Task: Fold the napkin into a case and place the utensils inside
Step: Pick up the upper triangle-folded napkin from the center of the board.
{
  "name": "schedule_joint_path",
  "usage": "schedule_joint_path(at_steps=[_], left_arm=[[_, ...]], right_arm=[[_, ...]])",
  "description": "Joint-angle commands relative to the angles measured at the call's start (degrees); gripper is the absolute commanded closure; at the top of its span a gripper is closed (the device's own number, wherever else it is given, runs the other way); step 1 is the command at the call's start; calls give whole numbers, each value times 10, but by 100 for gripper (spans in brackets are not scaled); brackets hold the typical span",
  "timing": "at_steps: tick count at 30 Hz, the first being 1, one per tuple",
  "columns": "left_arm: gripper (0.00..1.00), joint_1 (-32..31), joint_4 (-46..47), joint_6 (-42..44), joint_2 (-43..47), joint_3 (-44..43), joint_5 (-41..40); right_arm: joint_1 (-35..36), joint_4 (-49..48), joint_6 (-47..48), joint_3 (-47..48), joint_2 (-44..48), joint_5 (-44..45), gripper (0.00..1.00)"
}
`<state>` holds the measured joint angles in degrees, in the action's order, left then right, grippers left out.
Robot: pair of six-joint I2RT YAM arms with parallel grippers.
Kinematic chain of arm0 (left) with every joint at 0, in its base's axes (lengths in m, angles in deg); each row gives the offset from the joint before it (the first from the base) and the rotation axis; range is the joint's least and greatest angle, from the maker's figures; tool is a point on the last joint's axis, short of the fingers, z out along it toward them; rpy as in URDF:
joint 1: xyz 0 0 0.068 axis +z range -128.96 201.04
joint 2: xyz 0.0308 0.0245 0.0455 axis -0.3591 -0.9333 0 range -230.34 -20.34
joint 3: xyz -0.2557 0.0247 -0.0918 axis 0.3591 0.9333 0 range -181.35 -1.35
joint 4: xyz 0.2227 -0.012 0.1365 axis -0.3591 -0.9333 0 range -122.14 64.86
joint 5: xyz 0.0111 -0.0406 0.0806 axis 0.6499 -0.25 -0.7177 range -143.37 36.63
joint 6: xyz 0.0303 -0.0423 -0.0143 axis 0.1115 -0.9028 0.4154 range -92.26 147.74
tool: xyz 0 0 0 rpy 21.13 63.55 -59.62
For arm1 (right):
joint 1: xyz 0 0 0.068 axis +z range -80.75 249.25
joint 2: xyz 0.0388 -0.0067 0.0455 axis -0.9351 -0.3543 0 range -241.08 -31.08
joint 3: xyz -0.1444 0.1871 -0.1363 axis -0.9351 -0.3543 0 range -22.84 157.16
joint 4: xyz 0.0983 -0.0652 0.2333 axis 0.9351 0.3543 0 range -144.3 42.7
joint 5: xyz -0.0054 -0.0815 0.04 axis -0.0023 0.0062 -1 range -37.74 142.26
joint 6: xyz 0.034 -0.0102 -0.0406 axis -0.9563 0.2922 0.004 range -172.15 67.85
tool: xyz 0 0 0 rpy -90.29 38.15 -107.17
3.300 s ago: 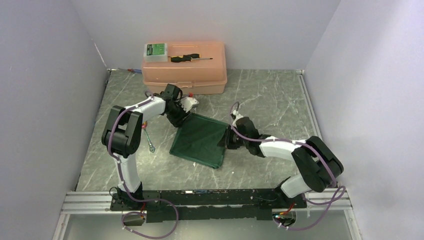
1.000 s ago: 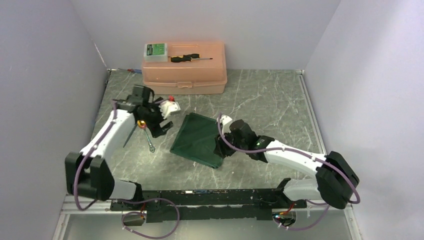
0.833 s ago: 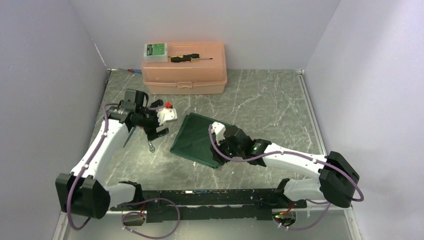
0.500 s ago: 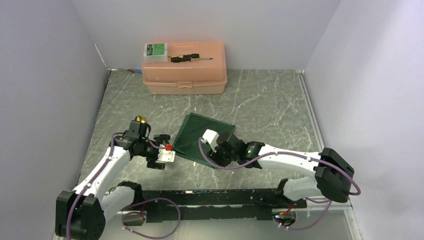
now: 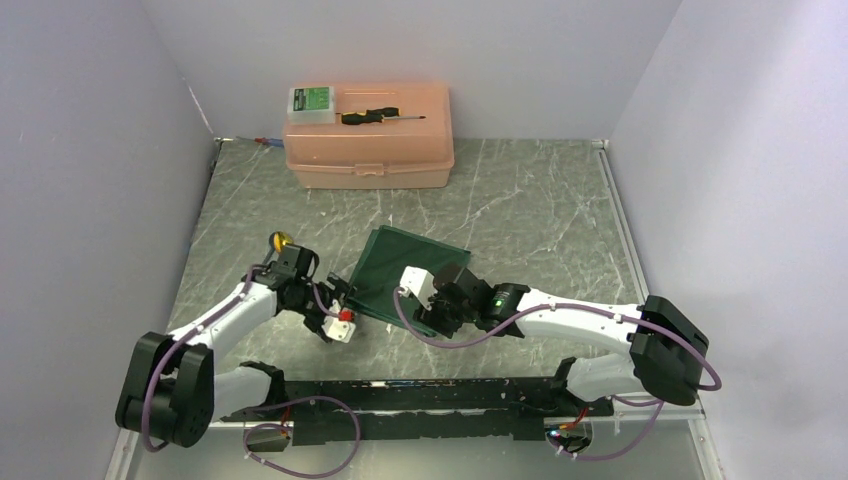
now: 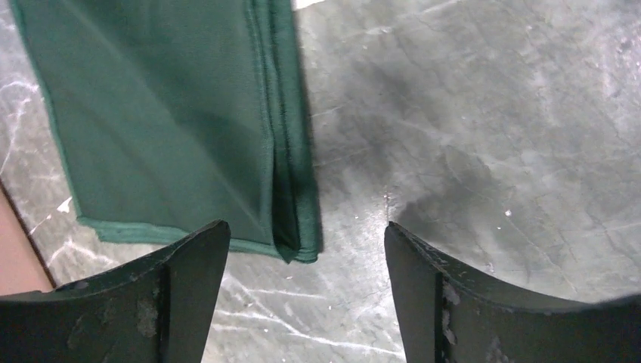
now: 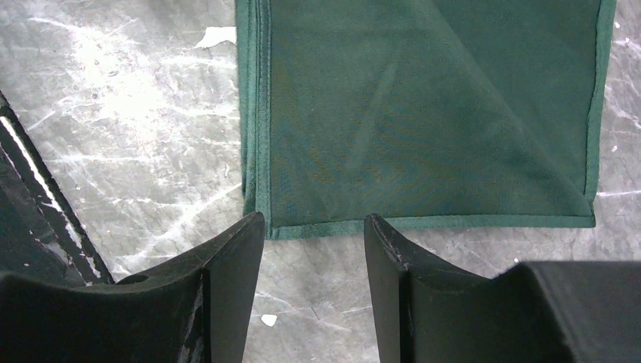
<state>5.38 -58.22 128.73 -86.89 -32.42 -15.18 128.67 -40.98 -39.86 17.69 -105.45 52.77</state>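
Note:
The dark green napkin (image 5: 400, 268) lies folded flat on the marble table, its layered hem showing in the left wrist view (image 6: 166, 113) and the right wrist view (image 7: 423, 113). My left gripper (image 5: 330, 312) is low at the napkin's near left corner, open and empty (image 6: 305, 231), the corner just past its fingertips. My right gripper (image 5: 434, 320) stands open and empty at the near right corner, which lies just beyond its tips. One of the utensils, with a gold rounded head (image 5: 278, 240), lies behind the left arm. The silver one is hidden.
A peach plastic box (image 5: 368, 150) stands at the back, with a black-handled screwdriver (image 5: 380, 116) and a small green-labelled case (image 5: 312, 102) on its lid. Walls close in the table on the left, back and right.
My left arm has swung from the back left, by the utensils, down to the napkin's near left corner. My right gripper has moved to the napkin's near right corner.

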Motion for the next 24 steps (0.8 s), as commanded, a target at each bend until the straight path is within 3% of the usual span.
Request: schedule_joint_path(at_steps=[1, 10, 17, 24], left_arm=[[21, -16, 26, 77, -22, 10, -18], [47, -48, 22, 53, -78, -36, -91], [58, -60, 49, 60, -92, -23, -123], [74, -108, 92, -27, -130, -44, -186]], right_arm=[[2, -20, 21, 2, 9, -13, 45], [2, -27, 20, 9, 7, -31, 47], [2, -33, 24, 6, -5, -45, 46], [3, -13, 36, 10, -3, -83, 45]])
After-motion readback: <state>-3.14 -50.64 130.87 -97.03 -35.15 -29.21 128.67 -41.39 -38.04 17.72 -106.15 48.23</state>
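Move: The near-left corner of the folded napkin lies close to the open left gripper, about 2 cm ahead, 1 cm right and 3 cm below; the napkin's middle is some 12 cm right and 4 cm ahead. The gold spoon's head is roughly 12 cm ahead and 11 cm left, and a white scrap about 9 cm right and 4 cm back. The right gripper hovers about 5 cm above the napkin's near-right corner, which is level fore-and-aft to 1 cm back and neither left nor right. Bring the left gripper down first, then forward onto the napkin's near-left corner, about 3 cm forward and 2.5 cm down in all, rolling its left side up about 10 degrees. Close the wide-open fingers steadily as it goes, so the tips straddle the layered corner and pinch it. Let the right gripper drift only about 1 cm back and to the left, still open above the napkin. ##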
